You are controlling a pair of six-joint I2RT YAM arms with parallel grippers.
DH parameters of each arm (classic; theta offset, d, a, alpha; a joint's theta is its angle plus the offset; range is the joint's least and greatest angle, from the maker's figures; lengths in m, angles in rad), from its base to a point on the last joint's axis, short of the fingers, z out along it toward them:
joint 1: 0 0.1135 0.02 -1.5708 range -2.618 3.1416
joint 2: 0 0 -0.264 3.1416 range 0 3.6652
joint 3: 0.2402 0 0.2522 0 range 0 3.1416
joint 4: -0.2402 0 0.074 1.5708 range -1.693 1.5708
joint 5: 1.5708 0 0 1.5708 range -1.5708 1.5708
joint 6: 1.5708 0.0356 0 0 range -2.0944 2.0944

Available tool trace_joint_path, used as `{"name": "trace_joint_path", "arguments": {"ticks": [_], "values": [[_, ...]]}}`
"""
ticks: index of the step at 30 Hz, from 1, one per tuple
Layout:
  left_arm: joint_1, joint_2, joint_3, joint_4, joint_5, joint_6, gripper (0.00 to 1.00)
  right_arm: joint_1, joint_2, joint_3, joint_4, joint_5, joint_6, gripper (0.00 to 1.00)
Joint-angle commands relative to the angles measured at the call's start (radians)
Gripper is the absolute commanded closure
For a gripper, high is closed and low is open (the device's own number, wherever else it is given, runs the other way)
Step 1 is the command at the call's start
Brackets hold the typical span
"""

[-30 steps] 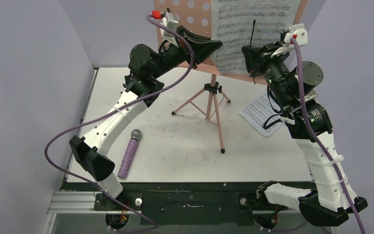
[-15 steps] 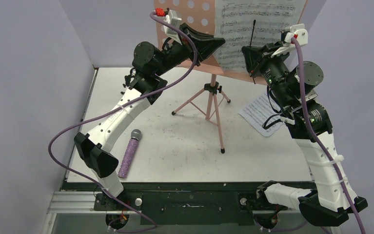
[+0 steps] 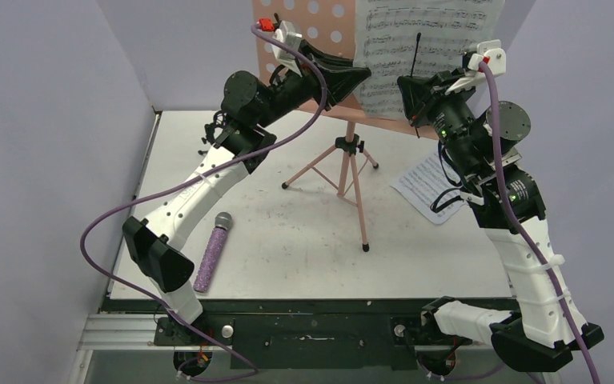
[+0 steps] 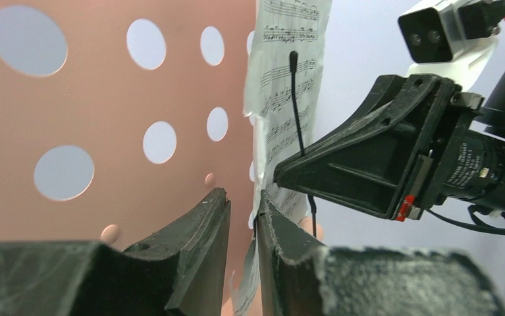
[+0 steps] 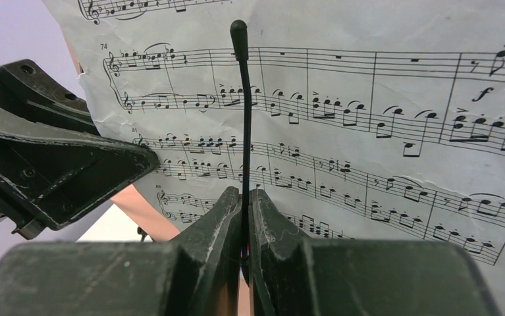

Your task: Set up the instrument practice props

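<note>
The pink perforated music stand (image 3: 311, 24) rises at the back on its tripod (image 3: 350, 172). A white sheet-music page (image 3: 383, 48) leans on its desk. My left gripper (image 3: 363, 74) is at the page's left edge, slightly open. In the left wrist view the paper (image 4: 282, 72) lies against the right finger, with a gap to the left finger (image 4: 207, 217). My right gripper (image 5: 245, 192) is shut on the stand's thin black wire page holder (image 5: 243, 99), in front of the page (image 5: 368, 118). The purple glitter microphone (image 3: 213, 254) lies on the table at the near left.
A second sheet-music page (image 3: 427, 188) lies flat on the table at the right, beside my right arm. The two gripper tips sit close together in front of the stand's desk. Grey walls close in the table on both sides.
My left gripper shifted a little at the page's edge, and its jaws have parted from shut. The right gripper has not moved.
</note>
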Motion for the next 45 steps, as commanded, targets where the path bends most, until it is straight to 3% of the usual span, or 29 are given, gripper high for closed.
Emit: {"name": "trace_joint_path", "arguments": {"ticks": [1, 16, 19, 25, 32, 41, 45], "values": [[-0.002, -0.072, -0.030, 0.026, -0.050, 0.034, 0.79, 0.001, -0.022, -0.009, 0.034, -0.010, 0.018, 0.95], [0.026, -0.152, -0.135, 0.052, -0.118, 0.074, 0.58, 0.001, -0.025, -0.020, 0.047, 0.004, 0.029, 0.81], [0.029, -0.166, -0.157, 0.065, -0.115, 0.074, 0.52, 0.001, -0.026, -0.024, 0.052, 0.011, 0.031, 0.75], [0.034, -0.193, -0.199, 0.097, -0.112, 0.092, 0.46, -0.001, -0.030, -0.027, 0.054, 0.018, 0.035, 0.51], [0.034, -0.228, -0.255, 0.166, -0.097, 0.115, 0.32, 0.000, -0.035, -0.025, 0.057, 0.028, 0.029, 0.31], [0.034, -0.275, -0.390, 0.369, -0.095, 0.161, 0.10, 0.001, -0.048, -0.033, 0.077, 0.028, 0.022, 0.18], [0.034, -0.293, -0.423, 0.404, -0.085, 0.188, 0.06, 0.001, -0.053, -0.032, 0.081, 0.028, 0.020, 0.09]]}}
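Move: The left fingers, already slightly parted, have the sheet music's left edge between their tips; the right wire arm stands about 7 cm to that hand's right and level ahead, the left wire arm some 13 cm to its left and 3 cm farther out. The right hand still pinches the right wire arm at its tips, with the sheet's left edge about 7 cm to its left, level ahead and slightly higher. Left hand opens, backing about 6 cm left off the sheet's edge; right hand opens, releasing the right wire arm. ##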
